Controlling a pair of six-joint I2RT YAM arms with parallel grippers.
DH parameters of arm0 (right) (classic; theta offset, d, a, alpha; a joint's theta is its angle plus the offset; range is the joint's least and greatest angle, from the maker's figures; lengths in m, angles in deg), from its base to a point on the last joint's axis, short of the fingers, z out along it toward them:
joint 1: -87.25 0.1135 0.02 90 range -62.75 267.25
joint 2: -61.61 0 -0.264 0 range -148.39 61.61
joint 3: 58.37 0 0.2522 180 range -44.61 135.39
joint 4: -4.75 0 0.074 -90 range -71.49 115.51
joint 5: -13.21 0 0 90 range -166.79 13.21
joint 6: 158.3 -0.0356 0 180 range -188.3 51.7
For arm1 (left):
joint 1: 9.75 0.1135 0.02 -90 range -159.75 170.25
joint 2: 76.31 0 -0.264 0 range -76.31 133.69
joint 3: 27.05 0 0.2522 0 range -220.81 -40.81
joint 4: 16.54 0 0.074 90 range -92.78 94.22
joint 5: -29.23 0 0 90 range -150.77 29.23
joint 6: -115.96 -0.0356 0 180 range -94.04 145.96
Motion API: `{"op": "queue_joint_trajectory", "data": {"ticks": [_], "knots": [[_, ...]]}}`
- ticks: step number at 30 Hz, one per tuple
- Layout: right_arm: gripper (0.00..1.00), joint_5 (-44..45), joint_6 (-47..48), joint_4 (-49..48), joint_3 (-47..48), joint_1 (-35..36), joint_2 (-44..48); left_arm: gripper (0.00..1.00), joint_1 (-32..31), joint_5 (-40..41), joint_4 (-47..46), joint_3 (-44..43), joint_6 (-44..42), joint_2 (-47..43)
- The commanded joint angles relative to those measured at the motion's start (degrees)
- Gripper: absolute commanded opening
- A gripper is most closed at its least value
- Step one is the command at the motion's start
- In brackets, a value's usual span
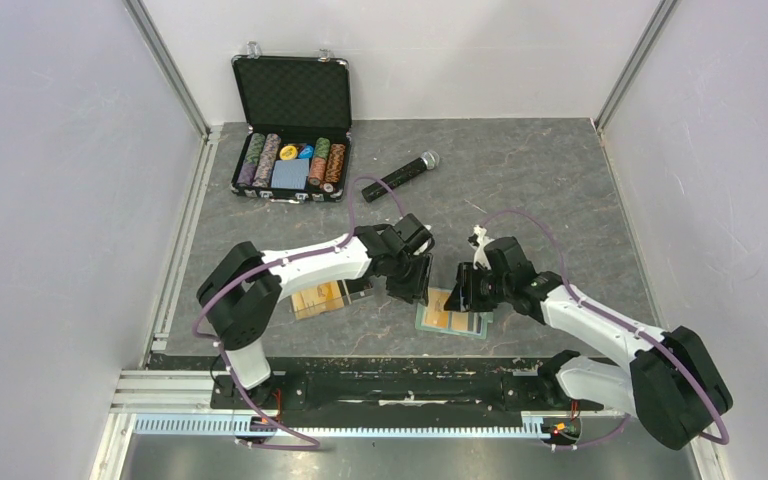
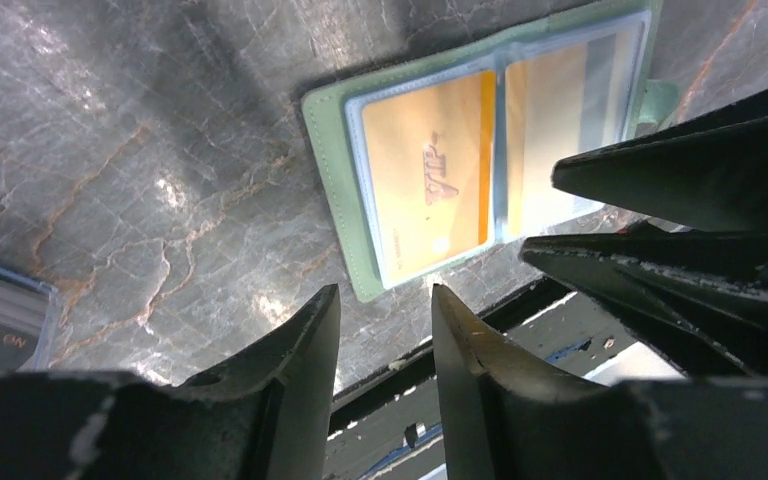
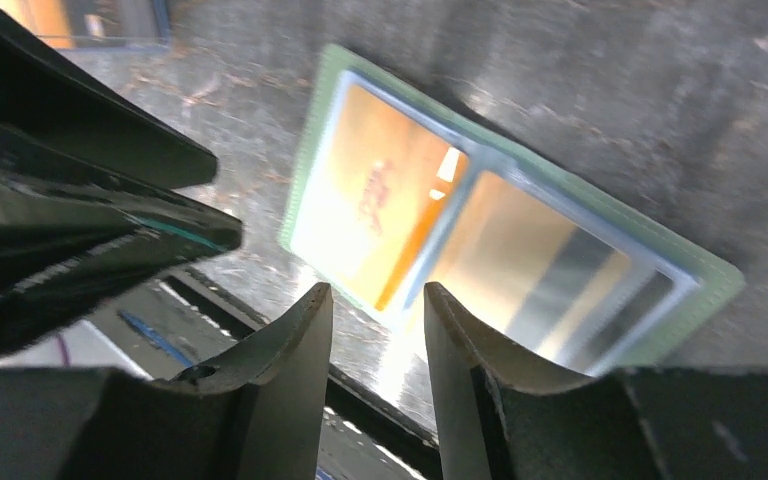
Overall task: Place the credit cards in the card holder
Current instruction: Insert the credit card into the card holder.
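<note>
The sage-green card holder (image 1: pixel 438 322) lies open near the table's front edge. In the left wrist view the card holder (image 2: pixel 328 165) shows an orange credit card (image 2: pixel 425 185) in one clear sleeve and a paler card (image 2: pixel 560 120) in the other. The right wrist view shows the same card holder (image 3: pixel 305 190), orange card (image 3: pixel 380 205) and gold-tan card (image 3: pixel 535 270). My left gripper (image 1: pixel 415 290) (image 2: pixel 385 292) hangs open and empty over the holder's left edge. My right gripper (image 1: pixel 460 293) (image 3: pixel 375 290) is open and empty just right of it. More cards (image 1: pixel 318 298) lie to the left.
A clear tray (image 1: pixel 359 294) holds the spare cards by the left arm. At the back left stands an open poker chip case (image 1: pixel 290 130), and a microphone (image 1: pixel 400 178) lies beside it. The black front rail (image 1: pixel 400 385) runs just below the holder. The two grippers are close together.
</note>
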Motion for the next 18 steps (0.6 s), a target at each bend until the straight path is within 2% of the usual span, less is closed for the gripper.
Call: {"op": "queue_joint_trajectory", "data": {"ticks": [1, 10, 18], "knots": [[0.41, 5.8, 5.1, 6.6, 1.4, -1.1, 0.5, 0.46, 1.9, -4.6, -7.4, 3.7, 4.0, -1.1], [0.4, 13.6, 10.7, 16.0, 1.2, -5.0, 4.0, 0.5, 3.0, -7.1, -10.6, 5.3, 4.0, 3.0], [0.39, 10.5, 11.3, 12.2, -5.6, -7.0, 4.8, 0.5, 3.0, -8.6, -12.7, 5.1, 4.7, 6.4]]}}
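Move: The open card holder lies flat, some 4 to 5 cm below both hands. Its middle is almost straight under the right hand, with its right edge about 7 cm to the right and 1 cm back and the closure tab about 2 cm beyond that edge. The left hand is over the holder's left edge, with the middle about 7 cm to its right and 1 cm back. The clear card tray is some 20 cm to the left hand's left, 1 cm ahead. The right hand travels about 8 cm to the right, away from the fold and over the right pocket to the holder's right edge by the tab, sinking some 3.5 cm in two steps while its slanting fingers swing about 15 degrees nearer to straight down. Meanwhile the left hand sinks about 4 cm almost straight down towards the holder's left edge, tilting slightly; both grippers stay about half open, their fingertips ending on either side of the edges, and touch can't be made out. ##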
